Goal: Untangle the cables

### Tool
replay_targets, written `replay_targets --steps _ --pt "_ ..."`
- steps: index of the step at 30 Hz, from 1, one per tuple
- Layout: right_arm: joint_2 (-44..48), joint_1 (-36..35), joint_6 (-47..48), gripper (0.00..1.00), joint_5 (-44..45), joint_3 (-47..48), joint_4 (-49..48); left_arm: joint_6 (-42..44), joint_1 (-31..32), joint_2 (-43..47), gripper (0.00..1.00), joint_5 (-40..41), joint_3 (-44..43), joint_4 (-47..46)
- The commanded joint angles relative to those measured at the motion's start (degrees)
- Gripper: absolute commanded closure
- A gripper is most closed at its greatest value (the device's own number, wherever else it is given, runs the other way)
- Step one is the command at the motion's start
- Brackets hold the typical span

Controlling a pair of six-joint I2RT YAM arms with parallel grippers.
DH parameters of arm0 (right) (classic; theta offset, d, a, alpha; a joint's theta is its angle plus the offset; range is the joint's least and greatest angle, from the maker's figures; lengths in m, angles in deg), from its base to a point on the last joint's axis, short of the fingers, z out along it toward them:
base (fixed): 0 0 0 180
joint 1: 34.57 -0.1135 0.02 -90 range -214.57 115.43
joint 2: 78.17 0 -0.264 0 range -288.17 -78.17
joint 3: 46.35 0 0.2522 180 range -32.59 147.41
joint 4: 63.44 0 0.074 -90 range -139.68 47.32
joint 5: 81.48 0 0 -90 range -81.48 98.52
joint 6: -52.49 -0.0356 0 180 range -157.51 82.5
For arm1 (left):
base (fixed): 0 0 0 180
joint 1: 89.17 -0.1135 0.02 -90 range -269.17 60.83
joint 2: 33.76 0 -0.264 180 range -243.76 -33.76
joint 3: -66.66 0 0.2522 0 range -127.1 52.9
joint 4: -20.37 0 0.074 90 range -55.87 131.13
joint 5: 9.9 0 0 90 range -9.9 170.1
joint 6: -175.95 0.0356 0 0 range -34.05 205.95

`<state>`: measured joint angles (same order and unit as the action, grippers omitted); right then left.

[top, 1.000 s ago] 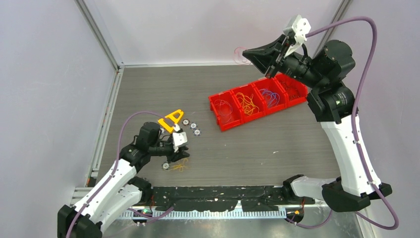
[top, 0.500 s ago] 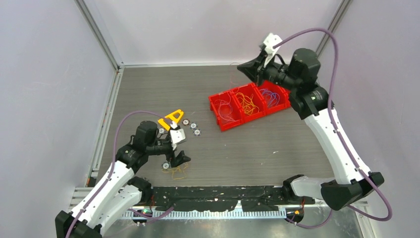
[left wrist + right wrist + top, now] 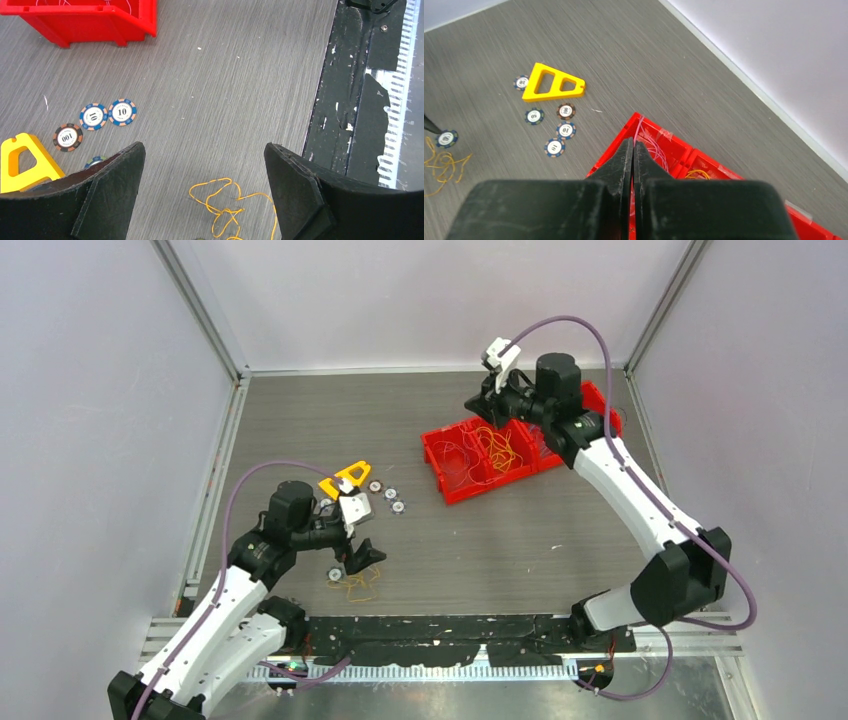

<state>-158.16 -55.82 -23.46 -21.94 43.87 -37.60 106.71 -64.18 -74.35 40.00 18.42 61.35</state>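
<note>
A loose tangle of yellow cable (image 3: 235, 205) lies on the table between my left gripper's (image 3: 204, 147) wide-open fingers, touching neither. From above, that gripper (image 3: 362, 552) hovers just over the same yellow cable (image 3: 357, 585). My right gripper (image 3: 633, 141) is shut on a thin pink cable (image 3: 639, 127), which runs from its tips down into the red bin row (image 3: 624, 129). In the top view this gripper (image 3: 478, 400) hangs over the bins' left end. More cables sit in the bins: pale pink ones (image 3: 455, 455) and yellow ones (image 3: 500, 450).
Several poker chips (image 3: 385, 495) and a yellow triangular frame (image 3: 345, 478) lie just beyond the left gripper. The red bins (image 3: 450, 488) sit right of centre. A black strip (image 3: 350, 100) borders the table's near edge, and aluminium rails line the left and back.
My left gripper opened wide and the yellow cable now lies free beneath it. My right arm swung down and left from high at the back to over the bins, still shut.
</note>
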Motion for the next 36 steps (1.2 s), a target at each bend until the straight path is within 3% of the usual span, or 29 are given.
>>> replay_targets --steps 1,10,23,30,36 --pt "-2.6 0.1 2.1 0.94 1.8 0.7 -4.2 -0.9 -0.4 1.3 0.09 0.7 -1.2 -1.3" --pt "-7.0 -0.1 -1.0 0.95 1.9 4.2 -5.2 -0.1 -0.4 4.0 0.08 1.5 0.9 -1.6" --pt "-17.2 -1.0 3.1 0.95 1.4 4.8 -0.6 -3.1 -2.4 2.9 0.06 5.1 -0.3 -2.4" --pt "-21.2 -2.9 5.1 0.95 2.1 3.1 2.3 -8.1 -9.6 -1.8 0.05 0.1 -4.6 1.4" --pt "-23.2 -4.9 8.6 0.94 5.9 1.3 2.7 -1.8 -15.7 -7.2 0.06 -5.4 -7.3 6.9"
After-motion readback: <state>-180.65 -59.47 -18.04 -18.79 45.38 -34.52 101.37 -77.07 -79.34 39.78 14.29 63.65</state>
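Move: My right hand still pinches the pink cable high over the red box. The box's left-end compartment, where the rest of that cable lies, is about 10 cm ahead, 2 cm left and 29 cm down. The yellow coil in the next compartment is some 14 cm ahead and 9 cm right; a pair of chips is 17 cm left and about 1 cm ahead. For my open left hand, the loose yellow cable is 17 cm below, 3 cm left and 1 cm back, with a lone chip 8 cm left and 2 cm ahead. I lower my right hand some 17 cm towards the left-end compartment, reaching about 5 cm forward with a brief check on the way, then sinking more steeply while easing left and slightly back. Its fingers stay shut on the pink cable and tip about 20 degrees further down. My empty left hand, kept wide open, lingers and then swings about 4 cm forward and as much left, turning counter-clockwise, off towards the yellow triangle. ##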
